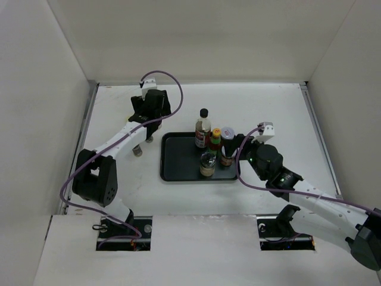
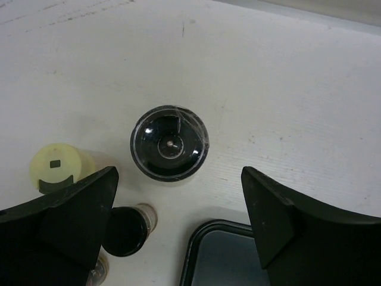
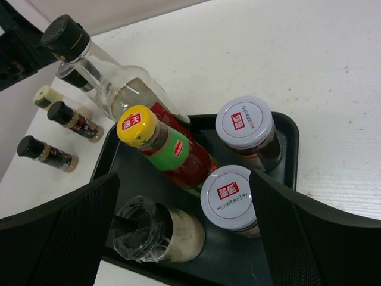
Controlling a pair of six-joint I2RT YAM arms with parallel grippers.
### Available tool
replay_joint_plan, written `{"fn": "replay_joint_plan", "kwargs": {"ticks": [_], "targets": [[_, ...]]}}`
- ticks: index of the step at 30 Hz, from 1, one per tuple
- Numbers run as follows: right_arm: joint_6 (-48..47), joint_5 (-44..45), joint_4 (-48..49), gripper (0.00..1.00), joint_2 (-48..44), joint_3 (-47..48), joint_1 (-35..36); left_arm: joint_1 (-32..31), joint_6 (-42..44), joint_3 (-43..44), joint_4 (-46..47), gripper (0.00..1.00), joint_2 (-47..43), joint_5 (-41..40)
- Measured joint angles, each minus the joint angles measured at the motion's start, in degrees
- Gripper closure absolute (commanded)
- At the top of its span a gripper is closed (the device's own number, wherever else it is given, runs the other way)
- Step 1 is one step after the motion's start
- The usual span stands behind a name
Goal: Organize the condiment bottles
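Note:
The black tray (image 1: 178, 161) holds a tall clear black-capped bottle (image 1: 203, 128), a red yellow-capped sauce bottle (image 1: 215, 140), two silver-lidded jars (image 1: 228, 132) and a film-wrapped jar (image 1: 207, 164). My right gripper (image 3: 187, 238) is open above them; the nearer silver-lidded jar (image 3: 229, 196) and the wrapped jar (image 3: 149, 229) lie between its fingers. My left gripper (image 2: 178, 220) is open and empty above the table left of the tray. Below it stand a dark-lidded jar (image 2: 169, 143), a yellow-lidded jar (image 2: 56, 165) and a small black-capped jar (image 2: 126, 229).
The tray's corner (image 2: 205, 250) shows under the left gripper. Several small jars stand on the white table left of the tray. White walls enclose the table on three sides. The right arm (image 1: 286, 179) reaches in from the near right.

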Motion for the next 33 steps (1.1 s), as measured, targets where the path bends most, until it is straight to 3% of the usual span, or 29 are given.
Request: {"fn": "replay_joint_plan", "kwargs": {"ticks": [10, 22, 25, 30, 33], "targets": [[0.2, -0.6, 0.0, 0.05, 0.0, 0.0, -0.2, 1.7, 1.5, 2.3, -2.0, 0.15, 6.7, 0.6], [0.2, -1.2, 0.2, 0.04, -0.2, -0.3, -1.9, 3.1, 2.3, 5.1, -1.0, 0.24, 9.4, 1.5], [0.2, -1.6, 0.2, 0.04, -0.6, -0.8, -2.8, 3.4, 2.3, 5.2, -1.0, 0.29, 10.3, 1.6], [0.2, -2.0, 0.2, 0.05, 0.0, -0.8, -2.9, 3.7, 2.4, 5.2, -1.0, 0.48, 10.8, 2.0], [0.2, -2.1, 0.4, 0.05, 0.4, -0.8, -2.9, 3.7, 2.4, 5.2, -1.0, 0.53, 10.8, 2.1]]}}
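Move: The open left hand hovers short of the large black-capped jar, which lies about 3 cm ahead, 2 cm to its left and 8 cm below. The yellow-capped bottle stands some 8 cm left of that jar and 4 cm nearer; a small black-capped shaker is roughly 3 cm left of the jar and 6 cm nearer. From the right hand, the large jar lies about 28 cm left, 9 cm ahead and 9 cm below. The left hand sinks about 5 cm and reaches 3 cm forward, its fingers pinching the large jar's black cap. ##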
